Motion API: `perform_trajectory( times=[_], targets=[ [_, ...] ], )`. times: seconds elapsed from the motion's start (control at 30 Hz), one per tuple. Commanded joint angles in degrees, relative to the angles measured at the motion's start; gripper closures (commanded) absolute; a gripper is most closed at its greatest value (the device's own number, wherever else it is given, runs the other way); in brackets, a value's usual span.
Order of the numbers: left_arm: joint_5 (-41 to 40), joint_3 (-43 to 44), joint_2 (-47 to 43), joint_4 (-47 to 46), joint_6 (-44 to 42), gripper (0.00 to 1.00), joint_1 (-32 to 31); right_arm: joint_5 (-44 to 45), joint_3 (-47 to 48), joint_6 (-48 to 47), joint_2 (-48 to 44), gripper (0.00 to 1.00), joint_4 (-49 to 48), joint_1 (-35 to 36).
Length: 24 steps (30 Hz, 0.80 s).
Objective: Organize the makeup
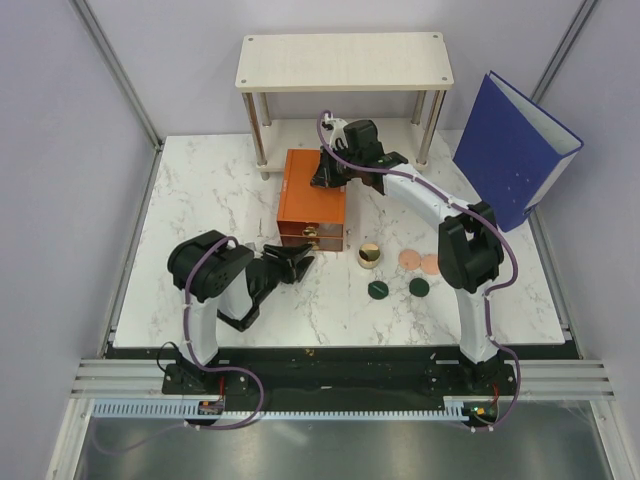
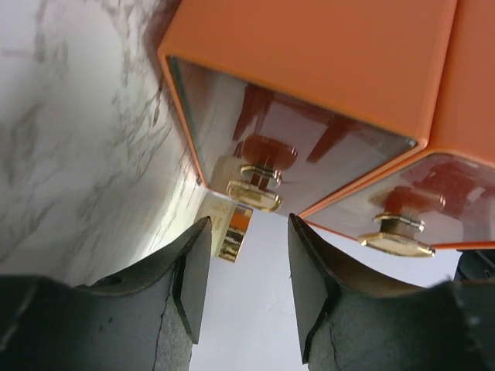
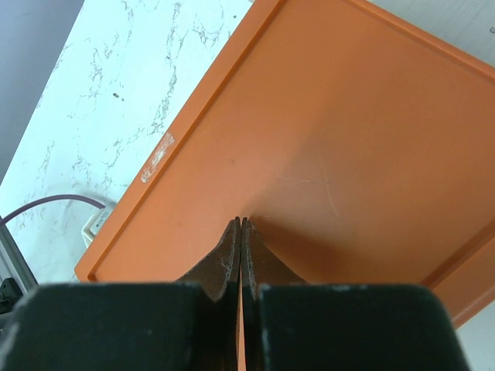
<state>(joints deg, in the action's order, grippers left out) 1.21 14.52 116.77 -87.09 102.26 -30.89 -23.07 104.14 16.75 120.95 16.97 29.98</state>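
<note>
The gold compact (image 1: 369, 255) stands on the marble just right of the orange box of drawers (image 1: 311, 196). Two peach-pink discs (image 1: 410, 259) (image 1: 430, 264) and two dark green discs (image 1: 378, 291) (image 1: 419, 287) lie beside it. My left gripper (image 1: 300, 258) is open and empty, facing the drawer fronts; its wrist view (image 2: 247, 224) shows a gold drawer handle (image 2: 254, 197) just ahead and a cream, gold-ended item (image 2: 230, 229) by the box's corner. My right gripper (image 1: 327, 180) is shut, its tips (image 3: 240, 222) pressed on the orange box's top (image 3: 325, 139). The grey stick is not visible.
A white shelf table (image 1: 345, 62) on metal legs stands behind the orange box. A big blue binder (image 1: 510, 150) stands at the back right. A second gold drawer handle (image 2: 394, 243) shows to the right in the left wrist view.
</note>
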Motion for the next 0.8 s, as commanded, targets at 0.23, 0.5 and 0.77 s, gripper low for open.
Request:
perform_trajectory(
  times=[0.23,0.5,0.77],
  targets=[
    [-3.85,-0.46,8.04,-2.74,6.73,0.53,0.31,-0.40,-4.56,-1.02,1.92,1.00,7.29,1.05],
    [-3.15,1.20,2.32,11.40,3.56,0.63,0.31,-0.75,-5.52,-1.20,1.66,1.00,7.02,1.05],
    [-1.83,2.53,4.52,10.97,2.86,0.79,0.40,-0.92,-6.84,-1.81,0.87,1.00,7.11,0.96]
  ],
)
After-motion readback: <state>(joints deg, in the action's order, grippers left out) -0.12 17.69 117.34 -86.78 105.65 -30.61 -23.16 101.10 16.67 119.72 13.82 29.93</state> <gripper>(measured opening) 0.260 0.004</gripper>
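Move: The lower drawer's gold knob is about 3 cm ahead of the left hand's half-open fingers and 1 cm right, nearly level. The upper drawer's knob is as far ahead and about 5 cm higher; the gold-rimmed jar stands some 12 cm to the hand's right and level with it. From the right hand on top of the drawer box, the lower knob is about 12 cm back, 1 cm left and 9 cm below. The left hand eases about 2 cm forward, then 1 cm up, fingers narrowing by half at the lower drawer's knob. ##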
